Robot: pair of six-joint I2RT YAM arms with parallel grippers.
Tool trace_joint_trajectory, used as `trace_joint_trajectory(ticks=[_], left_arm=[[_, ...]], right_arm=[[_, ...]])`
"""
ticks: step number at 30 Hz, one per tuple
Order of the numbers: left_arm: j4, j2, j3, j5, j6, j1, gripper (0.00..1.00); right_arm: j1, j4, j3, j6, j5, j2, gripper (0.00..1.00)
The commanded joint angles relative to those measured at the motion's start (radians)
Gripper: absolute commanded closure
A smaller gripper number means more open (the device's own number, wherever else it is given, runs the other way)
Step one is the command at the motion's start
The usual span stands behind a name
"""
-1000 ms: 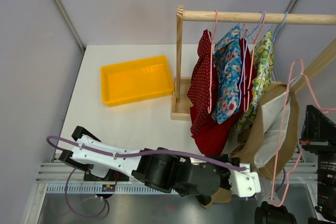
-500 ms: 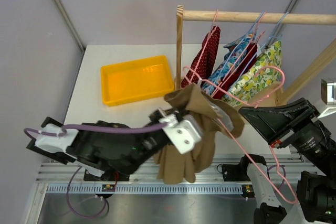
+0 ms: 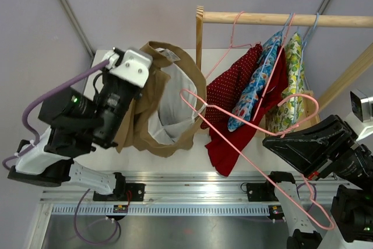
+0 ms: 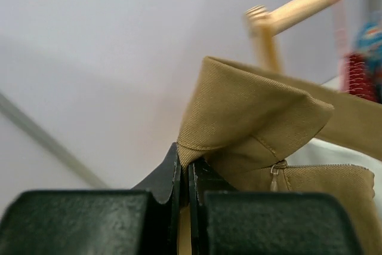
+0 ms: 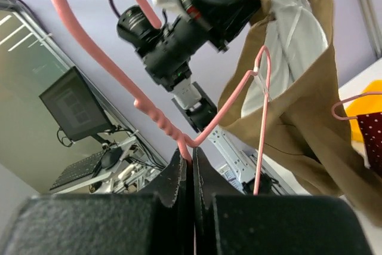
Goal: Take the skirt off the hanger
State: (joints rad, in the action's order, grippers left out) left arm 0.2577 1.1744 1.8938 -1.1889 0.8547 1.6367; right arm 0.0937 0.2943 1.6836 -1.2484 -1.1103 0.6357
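The tan skirt [image 3: 175,138] with white lining hangs open at the left of the top view, over the table. My left gripper [image 4: 185,168] is shut on a fold of its waistband [image 4: 250,111]; in the top view the cloth hides the fingers. A pink wire hanger [image 3: 233,138] stretches from the skirt across to the right. My right gripper [image 5: 192,154] is shut on the hanger's neck [image 5: 206,138], and its black body [image 3: 309,144] shows at the right. One hanger end [image 5: 262,58] still reaches into the skirt's open waist.
A wooden rack [image 3: 280,19] stands at the back right with a red dotted garment [image 3: 233,86], a blue floral one [image 3: 259,83] and a yellow-green one [image 3: 294,62] on hangers. The yellow tray [image 5: 370,97] is hidden behind the skirt in the top view. The rack post [image 3: 199,39] is close to the skirt.
My left arm has swung up and to the left, carrying the skirt from the table's near middle to the far left. The hanger stayed with the right gripper. The rack's garments swing.
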Motion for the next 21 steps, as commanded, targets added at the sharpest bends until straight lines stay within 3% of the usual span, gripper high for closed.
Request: trace_joint_trajectory(ticks=[1,5,7,10,14,18,21], left_arm=[[0.132,-0.009,0.007,0.197,-0.147,-0.239,1.00],[0.172,0.039,0.014,0.340,-0.215,-0.534,1.00],[0.190,0.094,0.057,0.419,-0.253,-0.622,1.00],[0.202,0.168,0.149,0.508,-0.310,-0.799,1.00],[0.207,0.266,0.267,0.563,-0.364,-1.044,1.00],[0.189,0.333,0.330,0.580,-0.451,-1.187,1.00],[0.166,0.358,0.343,0.672,-0.500,-1.258,1.00]], right_arm=[[-0.011,0.176,0.045,0.170,-0.011,0.033,1.00],[-0.011,0.502,0.077,0.405,0.091,0.076,1.00],[-0.011,0.674,0.097,0.487,0.199,0.099,1.00],[-0.011,0.788,0.114,0.613,0.288,0.142,1.00],[-0.012,0.815,0.104,0.638,0.294,0.156,1.00],[-0.015,0.816,0.068,0.642,0.293,0.150,1.00],[-0.028,0.821,0.051,0.656,0.308,0.145,1.00]])
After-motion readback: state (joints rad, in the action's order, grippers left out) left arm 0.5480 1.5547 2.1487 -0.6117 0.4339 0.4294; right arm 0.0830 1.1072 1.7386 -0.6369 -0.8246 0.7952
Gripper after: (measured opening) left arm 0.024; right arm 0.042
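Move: Clamped in the left fingers, the brown skirt is bound for the yellow tray, whose middle lies roughly 30 cm ahead, 7 cm left and 55 cm below that hand; the rack's left post stands 23 cm ahead and 17 cm right, its middle 28 cm lower. The right hand grips the pink hanger, with the rack's rod some 40 cm straight ahead at about its height. The dotted red garment hangs about 28 cm ahead, 12 cm left and 22 cm below that hand. Forward and then increasingly leftward, the left hand sweeps the pinched skirt away from the held hanger towards the tray, some 25 cm forward and 12 cm left, sinking 5 cm and turning about 35 degrees counter-clockwise. The right hand, keeping its grip on the hanger, goes about 12 cm forward and 11 cm down towards the rack, rolling and turning clockwise. ##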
